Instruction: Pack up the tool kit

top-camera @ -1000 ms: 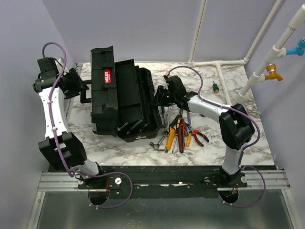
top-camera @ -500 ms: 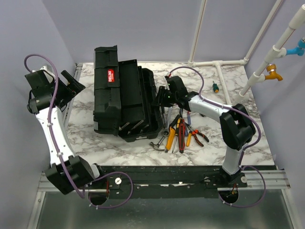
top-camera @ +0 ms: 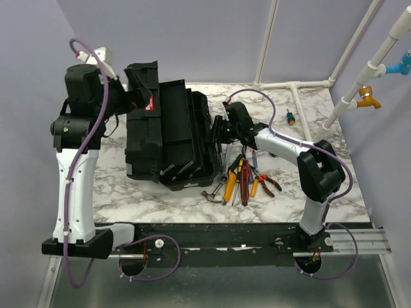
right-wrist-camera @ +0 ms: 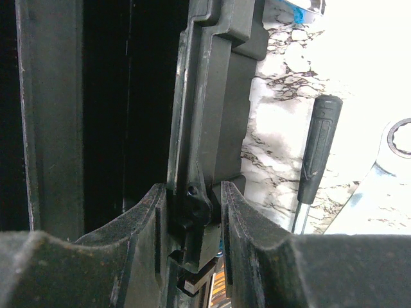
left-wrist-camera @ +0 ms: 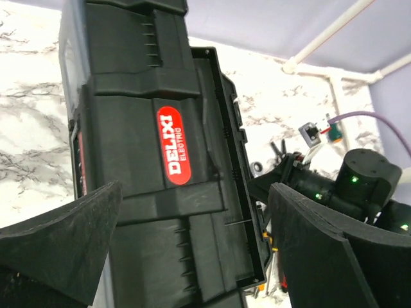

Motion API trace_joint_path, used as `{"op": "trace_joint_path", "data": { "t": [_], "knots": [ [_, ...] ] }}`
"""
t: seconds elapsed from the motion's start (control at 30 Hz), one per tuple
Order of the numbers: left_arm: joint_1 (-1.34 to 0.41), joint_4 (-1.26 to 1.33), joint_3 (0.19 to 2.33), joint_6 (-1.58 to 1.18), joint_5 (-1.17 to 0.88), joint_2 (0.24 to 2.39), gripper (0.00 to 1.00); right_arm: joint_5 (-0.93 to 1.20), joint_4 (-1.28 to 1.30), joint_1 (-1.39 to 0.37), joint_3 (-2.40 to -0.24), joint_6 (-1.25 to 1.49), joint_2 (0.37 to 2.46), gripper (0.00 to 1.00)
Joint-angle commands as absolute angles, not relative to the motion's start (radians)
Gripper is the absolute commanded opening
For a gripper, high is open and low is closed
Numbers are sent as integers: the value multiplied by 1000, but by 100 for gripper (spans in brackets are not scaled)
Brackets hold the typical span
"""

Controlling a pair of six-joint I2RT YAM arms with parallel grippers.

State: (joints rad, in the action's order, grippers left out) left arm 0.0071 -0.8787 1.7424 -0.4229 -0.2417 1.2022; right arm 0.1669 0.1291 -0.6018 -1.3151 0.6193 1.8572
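Observation:
The black toolbox (top-camera: 172, 131) lies open on the marble table, its lid with the red label plate (left-wrist-camera: 174, 145) on the left. My left gripper (top-camera: 131, 96) hovers over the lid's far left, open wide, its fingers (left-wrist-camera: 61, 247) apart from the lid and holding nothing. My right gripper (top-camera: 214, 132) is shut on the toolbox's right rim (right-wrist-camera: 200, 122), pads clamped either side of a latch lug. Loose tools lie right of the box: orange-handled pliers (top-camera: 230, 187), red-handled pliers (top-camera: 244, 180), a hammer (top-camera: 211, 194) and a wrench (top-camera: 221, 177).
A small screwdriver (top-camera: 290, 117) lies at the back right. White pipes (top-camera: 292, 85) run along the far edge, with a faucet (top-camera: 367, 96) at the right. A black-handled screwdriver (right-wrist-camera: 319, 151) lies just right of the gripped rim. Purple walls close in on the left and back.
My left gripper let go of the lid's left side, opened wide, pulled away and swung up over the lid. The toolbox shifted slightly. The right arm held still.

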Motion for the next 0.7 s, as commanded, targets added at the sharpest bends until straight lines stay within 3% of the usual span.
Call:
{"op": "trace_joint_path", "data": {
  "t": [0.0,0.27,0.67],
  "knots": [
    [-190,-1089,1901,-347,102,1360,99,58,163,-562,-1307,644,1813,1],
    [-391,-1367,2236,-294,509,1662,91,72,149,-562,-1295,652,1821,1],
    [-368,-1357,2128,-280,486,1672,65,71,140,-563,-1289,655,1828,1]
  ]
}}
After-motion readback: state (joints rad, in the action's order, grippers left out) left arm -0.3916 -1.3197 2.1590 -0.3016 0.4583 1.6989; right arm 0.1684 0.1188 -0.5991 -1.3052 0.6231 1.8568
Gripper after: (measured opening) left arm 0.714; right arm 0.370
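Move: The left hand, open and empty, hovers above the tool box's opened lid. The red label on the lid wall lies about 6 cm ahead, 4 cm to its right and some 12 cm below. The box's inner tray is about 3 cm ahead, 12 cm right and 27 cm down, and the box's right rim 7 cm ahead, 23 cm right and 30 cm down. From the right hand the label is about 23 cm to the left, 1 cm nearer the base and 15 cm higher. The left hand sinks about 9 cm and reaches some 5 cm forward to bring its fingertips close to the red label on the open lid, swinging right at first and easing back a little left towards the end, while its left side rolls up some 30 degrees, the fingers tip further down and the wide-open gripper closes by about a quarter. The right hand stays where it is and keeps its pinch on the box's right rim. ##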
